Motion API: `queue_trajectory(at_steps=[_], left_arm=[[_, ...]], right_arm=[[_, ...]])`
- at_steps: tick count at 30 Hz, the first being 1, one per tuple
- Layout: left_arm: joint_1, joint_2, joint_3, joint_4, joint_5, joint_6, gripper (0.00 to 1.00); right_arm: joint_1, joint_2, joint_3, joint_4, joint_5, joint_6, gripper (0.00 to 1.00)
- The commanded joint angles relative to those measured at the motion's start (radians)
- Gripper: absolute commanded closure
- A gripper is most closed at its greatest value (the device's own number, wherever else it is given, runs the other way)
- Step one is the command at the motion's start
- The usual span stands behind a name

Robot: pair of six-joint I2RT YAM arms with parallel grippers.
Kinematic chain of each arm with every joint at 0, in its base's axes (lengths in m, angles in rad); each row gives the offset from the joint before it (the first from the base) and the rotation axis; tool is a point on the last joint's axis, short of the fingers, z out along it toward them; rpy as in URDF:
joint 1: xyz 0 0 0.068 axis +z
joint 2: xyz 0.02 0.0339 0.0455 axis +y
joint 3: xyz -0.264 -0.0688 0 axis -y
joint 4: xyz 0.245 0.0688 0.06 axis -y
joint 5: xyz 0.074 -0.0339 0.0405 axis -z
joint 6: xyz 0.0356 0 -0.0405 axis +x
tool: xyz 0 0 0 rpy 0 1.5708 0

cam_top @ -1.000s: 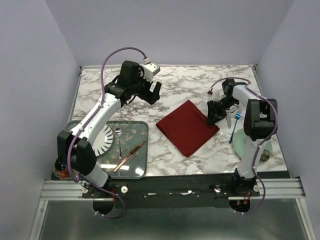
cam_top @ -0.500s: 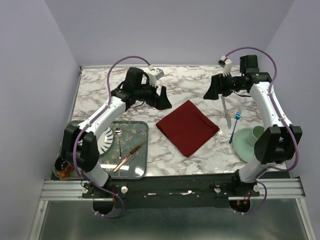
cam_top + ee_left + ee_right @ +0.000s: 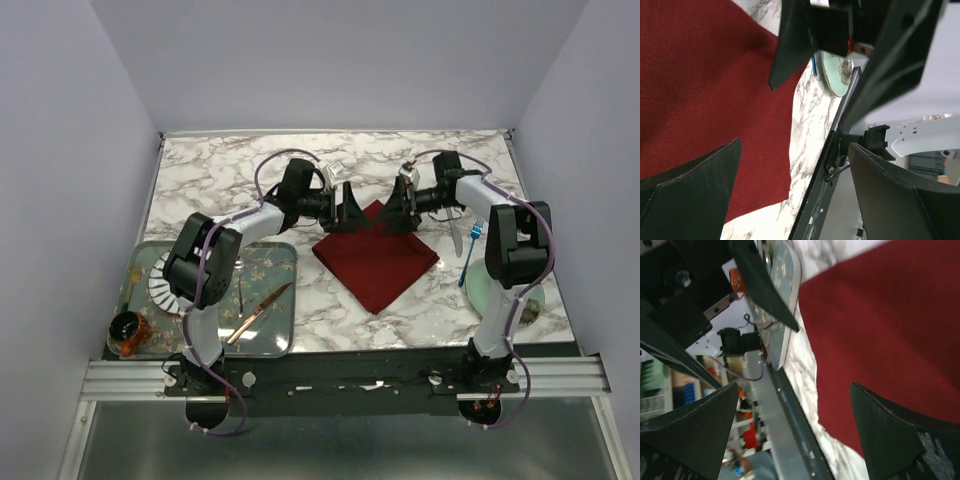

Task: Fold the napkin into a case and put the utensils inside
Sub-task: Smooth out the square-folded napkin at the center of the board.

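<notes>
The dark red napkin (image 3: 376, 258) lies flat as a diamond in the middle of the marble table. My left gripper (image 3: 351, 214) and right gripper (image 3: 399, 213) face each other low over its far corner, both open and empty. In the left wrist view the napkin (image 3: 705, 85) fills the left side beyond the open left gripper (image 3: 795, 192). The right wrist view shows the napkin (image 3: 880, 325) past the open right gripper (image 3: 795, 432). The utensils lie right of the cloth: a blue-handled fork (image 3: 470, 250) and a pale silvery knife (image 3: 455, 235).
A patterned tray (image 3: 280, 330) at front left holds a copper knife (image 3: 258, 312), a small spoon (image 3: 238, 280) and a striped plate (image 3: 160, 290). A pale green plate (image 3: 488, 288) sits at the right, under the right arm. A small jar (image 3: 127, 330) stands at the tray's near left.
Both arms have swung in from the back of the table and come together at the napkin's far corner, facing each other. The napkin and utensils have not moved.
</notes>
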Motion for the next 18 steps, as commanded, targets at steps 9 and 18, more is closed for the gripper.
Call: queue_trajectory(at_steps=[9, 18], left_arm=[[0.065, 0.238, -0.060, 0.094, 0.094, -0.067, 0.01], [0.119, 0.281, -0.073, 0.048, 0.065, -0.047, 0.01]], right_arm=[[-0.111, 0.151, -0.090, -0.183, 0.081, -0.177, 0.00], [-0.153, 0.251, -0.047, -0.284, 0.107, -0.257, 0.00]])
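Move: The folded napkin lies cornerwise below both hands. Its middle is about 6 cm back, 7 cm right and 10 cm below the left hand. From the right hand it is some 8 cm back, 5 cm left and 9 cm down. The table knife is about 16 cm right and 3 cm back of the right hand, the blue fork 20 cm right and 7 cm back. Both wide-open hands sink about 8 cm onto the napkin, spreading apart, the right some 5 cm to its right. ##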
